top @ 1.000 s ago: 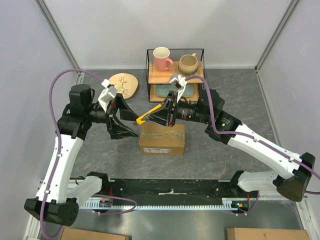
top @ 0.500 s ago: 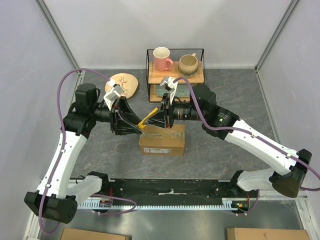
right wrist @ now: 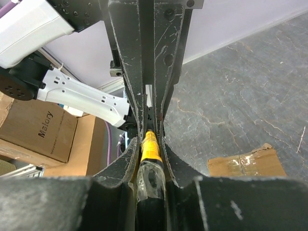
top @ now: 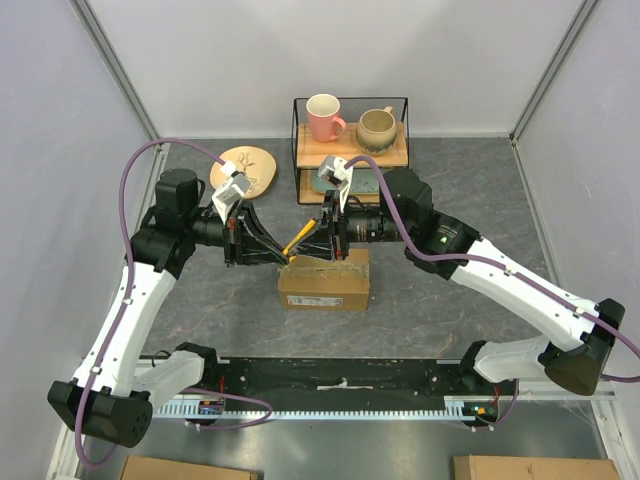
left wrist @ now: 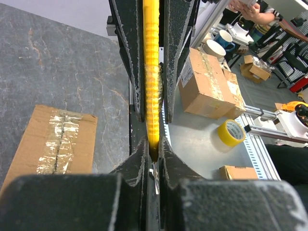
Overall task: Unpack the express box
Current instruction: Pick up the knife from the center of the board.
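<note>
The express box [top: 324, 283] is a brown carton that lies mid-table, its taped top seam [left wrist: 57, 140] facing up; one corner of it shows in the right wrist view [right wrist: 245, 161]. Just above its back edge, a yellow utility knife [top: 300, 238] is held between both grippers. My left gripper [top: 284, 256] comes in from the left and is shut on the knife's yellow tip end [left wrist: 153, 120]. My right gripper [top: 316, 236] comes in from the right and is shut on the knife's other end [right wrist: 150, 154], where a clear and black part sits between its fingers.
A wire rack [top: 350, 150] at the back holds a pink mug [top: 324, 116] and a beige mug [top: 376, 127]. A round wooden plate [top: 246, 168] lies at the back left. Beyond the table's near edge sit cardboard boxes [left wrist: 207, 86] and a yellow tape roll [left wrist: 230, 132].
My left gripper has closed from wide open onto the knife's yellow end. The right arm shifted slightly left at first, still holding the knife.
</note>
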Motion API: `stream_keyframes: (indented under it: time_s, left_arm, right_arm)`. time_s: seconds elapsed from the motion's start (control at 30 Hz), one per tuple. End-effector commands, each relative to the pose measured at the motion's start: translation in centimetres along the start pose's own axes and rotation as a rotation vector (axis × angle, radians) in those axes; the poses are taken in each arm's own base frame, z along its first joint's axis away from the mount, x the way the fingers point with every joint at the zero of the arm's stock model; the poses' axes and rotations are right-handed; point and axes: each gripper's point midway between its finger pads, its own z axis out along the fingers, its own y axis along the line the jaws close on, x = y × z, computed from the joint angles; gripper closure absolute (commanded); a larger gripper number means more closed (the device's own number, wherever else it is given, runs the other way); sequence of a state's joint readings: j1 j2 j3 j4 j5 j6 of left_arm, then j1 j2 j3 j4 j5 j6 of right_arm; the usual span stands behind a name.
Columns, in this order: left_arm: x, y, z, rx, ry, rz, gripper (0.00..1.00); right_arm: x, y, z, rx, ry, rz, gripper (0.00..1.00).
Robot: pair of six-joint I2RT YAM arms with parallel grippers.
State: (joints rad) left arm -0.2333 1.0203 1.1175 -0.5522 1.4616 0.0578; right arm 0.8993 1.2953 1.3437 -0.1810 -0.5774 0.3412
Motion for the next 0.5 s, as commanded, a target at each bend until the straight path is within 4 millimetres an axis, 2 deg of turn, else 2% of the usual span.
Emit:
stream_keyframes:
  time_s: [0.0, 0.07, 0.13, 0.17, 0.27, 0.47]
  left_arm:
    - [-0.3, -6.5, -0.7, 0.346, -0.007, 0.036, 0.98]
    - [-0.3, -6.7, -0.6, 0.352, -0.005, 0.039, 0.98]
    - [-0.3, -6.6, -0.6, 0.352, -0.004, 0.036, 0.98]
    - [-0.3, -6.6, -0.6, 0.353, -0.003, 0.032, 0.98]
    - [-0.4, -6.7, -0.5, 0.358, -0.001, 0.029, 0.98]
    - [-0.2, -6.6, -0.5, 0.346, 0.004, 0.035, 0.98]
  right_arm:
    - [-3.0, 0.1, 0.1, 0.008, -0.090, -0.058, 1.00]
    - [-3.4, 0.3, 0.1, -0.004, -0.114, -0.062, 1.00]
    - [-3.1, 0.5, 0.3, -0.020, -0.122, -0.039, 0.92]
    - [-3.2, 0.7, 0.4, -0.037, -0.130, -0.037, 0.79]
    - [-2.6, 0.6, 0.9, -0.060, -0.133, -0.021, 0.58]
    - [-2.5, 0.5, 1.1, -0.061, -0.117, -0.028, 0.50]
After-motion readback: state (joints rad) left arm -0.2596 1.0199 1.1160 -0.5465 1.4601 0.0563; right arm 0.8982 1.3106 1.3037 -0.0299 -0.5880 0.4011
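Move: The knife stands steeply between the two hands in the air, gripped by both. Its middle lies about 2 cm above the right hand and a centimetre to its right, level with it fore and aft. From the left hand, which holds the lower part, it is some 4 cm up and 3 cm to the right. The box lies below, about 8 cm ahead of the right hand, 5 cm to its right and 31 cm down. The right hand's grip on the knife comes free: after a still start its fingers open to about twice their gap, the forward finger swinging clear while the rear one stays close beside the knife. At the same time that hand eases about 1 cm left and 1 cm up, tilting some 5 degrees. The left fingers keep the knife pinched, almost in place. ##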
